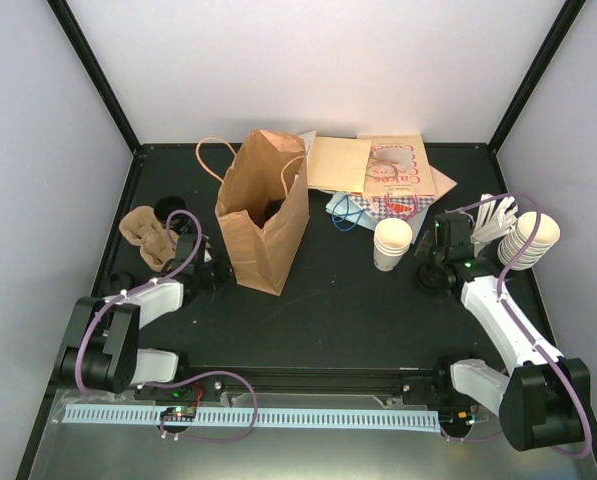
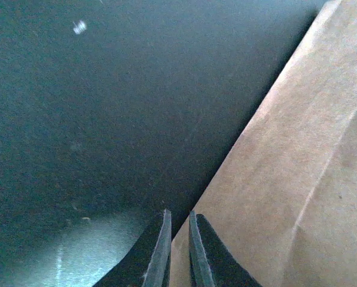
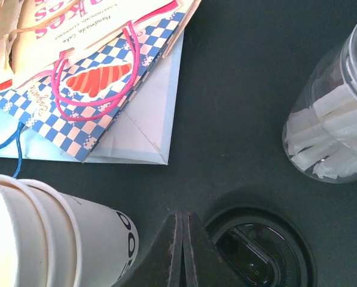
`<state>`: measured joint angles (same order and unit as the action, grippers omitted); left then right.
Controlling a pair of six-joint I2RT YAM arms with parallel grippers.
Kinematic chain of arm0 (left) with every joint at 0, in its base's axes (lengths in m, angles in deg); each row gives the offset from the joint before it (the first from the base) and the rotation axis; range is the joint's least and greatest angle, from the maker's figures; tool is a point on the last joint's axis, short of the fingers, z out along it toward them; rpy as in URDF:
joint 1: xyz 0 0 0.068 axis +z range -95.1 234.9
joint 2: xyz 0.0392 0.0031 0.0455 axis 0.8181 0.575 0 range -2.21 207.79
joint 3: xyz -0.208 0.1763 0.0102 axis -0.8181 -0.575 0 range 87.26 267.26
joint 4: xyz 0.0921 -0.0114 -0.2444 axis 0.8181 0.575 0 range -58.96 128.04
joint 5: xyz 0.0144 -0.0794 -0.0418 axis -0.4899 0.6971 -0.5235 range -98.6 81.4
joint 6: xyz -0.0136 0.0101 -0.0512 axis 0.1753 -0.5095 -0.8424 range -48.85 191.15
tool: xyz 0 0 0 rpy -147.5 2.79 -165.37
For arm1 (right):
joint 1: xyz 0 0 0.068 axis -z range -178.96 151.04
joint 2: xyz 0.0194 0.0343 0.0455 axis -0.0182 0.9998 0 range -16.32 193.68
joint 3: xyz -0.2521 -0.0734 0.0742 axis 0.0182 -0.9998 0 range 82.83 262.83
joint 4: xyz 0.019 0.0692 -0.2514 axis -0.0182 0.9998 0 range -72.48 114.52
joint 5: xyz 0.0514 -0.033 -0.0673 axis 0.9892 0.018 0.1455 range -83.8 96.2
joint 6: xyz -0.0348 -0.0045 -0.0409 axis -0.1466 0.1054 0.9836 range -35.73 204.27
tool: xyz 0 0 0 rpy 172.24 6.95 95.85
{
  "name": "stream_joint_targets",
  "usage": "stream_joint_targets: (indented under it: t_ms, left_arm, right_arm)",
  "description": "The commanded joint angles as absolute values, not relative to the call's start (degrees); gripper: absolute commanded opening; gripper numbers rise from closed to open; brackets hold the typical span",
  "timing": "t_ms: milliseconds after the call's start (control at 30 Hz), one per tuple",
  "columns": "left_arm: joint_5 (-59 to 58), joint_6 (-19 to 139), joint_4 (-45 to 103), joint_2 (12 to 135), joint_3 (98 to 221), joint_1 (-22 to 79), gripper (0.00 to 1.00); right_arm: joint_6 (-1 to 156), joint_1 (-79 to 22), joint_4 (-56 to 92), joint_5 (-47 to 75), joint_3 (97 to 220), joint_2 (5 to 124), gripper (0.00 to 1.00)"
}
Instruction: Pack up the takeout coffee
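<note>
A brown paper bag (image 1: 263,215) (image 2: 298,179) stands open left of centre. Something dark (image 1: 271,210) shows inside its mouth; whether it is the takeout coffee I cannot tell, and no lidded cup shows elsewhere. My left gripper (image 1: 214,272) (image 2: 178,211) sits low at the bag's left side. Its fingers are almost together with only a thin slit, and nothing is seen between them. My right gripper (image 1: 440,268) (image 3: 182,213) is shut and empty, over the table between a loose black lid (image 3: 259,251) (image 1: 430,281) and a nested stack of cream cups (image 3: 46,239) (image 1: 392,243).
Flat printed paper bags (image 1: 378,170) (image 3: 94,78) lie at the back. A clear jar of white sachets (image 3: 336,131) (image 1: 493,215) and a second cup stack (image 1: 533,238) stand at the right. A brown pulp cup carrier and loose black lids (image 1: 170,206) lie at the left.
</note>
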<state>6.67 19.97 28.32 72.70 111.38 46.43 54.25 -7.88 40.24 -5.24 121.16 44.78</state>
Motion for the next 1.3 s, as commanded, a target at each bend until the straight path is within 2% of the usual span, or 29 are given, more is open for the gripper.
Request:
stream_joint_targets:
  t_ms: [0, 300, 1267]
  left_arm:
    - [8.4, 17.0, 23.2, 75.0, 110.5, 44.0, 0.12]
    - [12.2, 16.6, 18.7, 77.1, 110.2, 41.9, 0.11]
    - [8.6, 20.6, 26.2, 72.0, 112.4, 41.5, 0.12]
  right_arm:
    - [51.6, -7.5, 37.5, -4.8, 121.2, 46.7, 0.01]
    - [51.0, -7.4, 33.9, 1.8, 120.4, 50.7, 0.01]
    - [48.8, -7.5, 25.1, 17.7, 116.9, 57.9, 0.01]
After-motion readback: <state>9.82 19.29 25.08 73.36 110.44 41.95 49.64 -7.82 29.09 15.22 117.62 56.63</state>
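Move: The paper bag's near-left side is already against the left fingertips; its middle lies about 9 cm to their right, 5 cm ahead and 9 cm higher. The pulp carrier sits some 19 cm left, 9 cm ahead; the black cup 14 cm left, 15 cm ahead. The white cups' middle stands level with the right hand, about 7 cm left and 7 cm below, with a black lid 5 cm right and 1 cm back, and the straw jar 13 cm right, 6 cm ahead. Rightward, the left hand keeps pushing on the bag's lower side with nearly shut fingers, about 3.5 cm and slightly down, then stays there. The right hand, its fingers still shut, swings some 6 cm left and almost as far down towards the white cups, rolling about 15 degrees right side down and turning 10 degrees counter-clockwise, until the fingertips press sideways on the stack. ##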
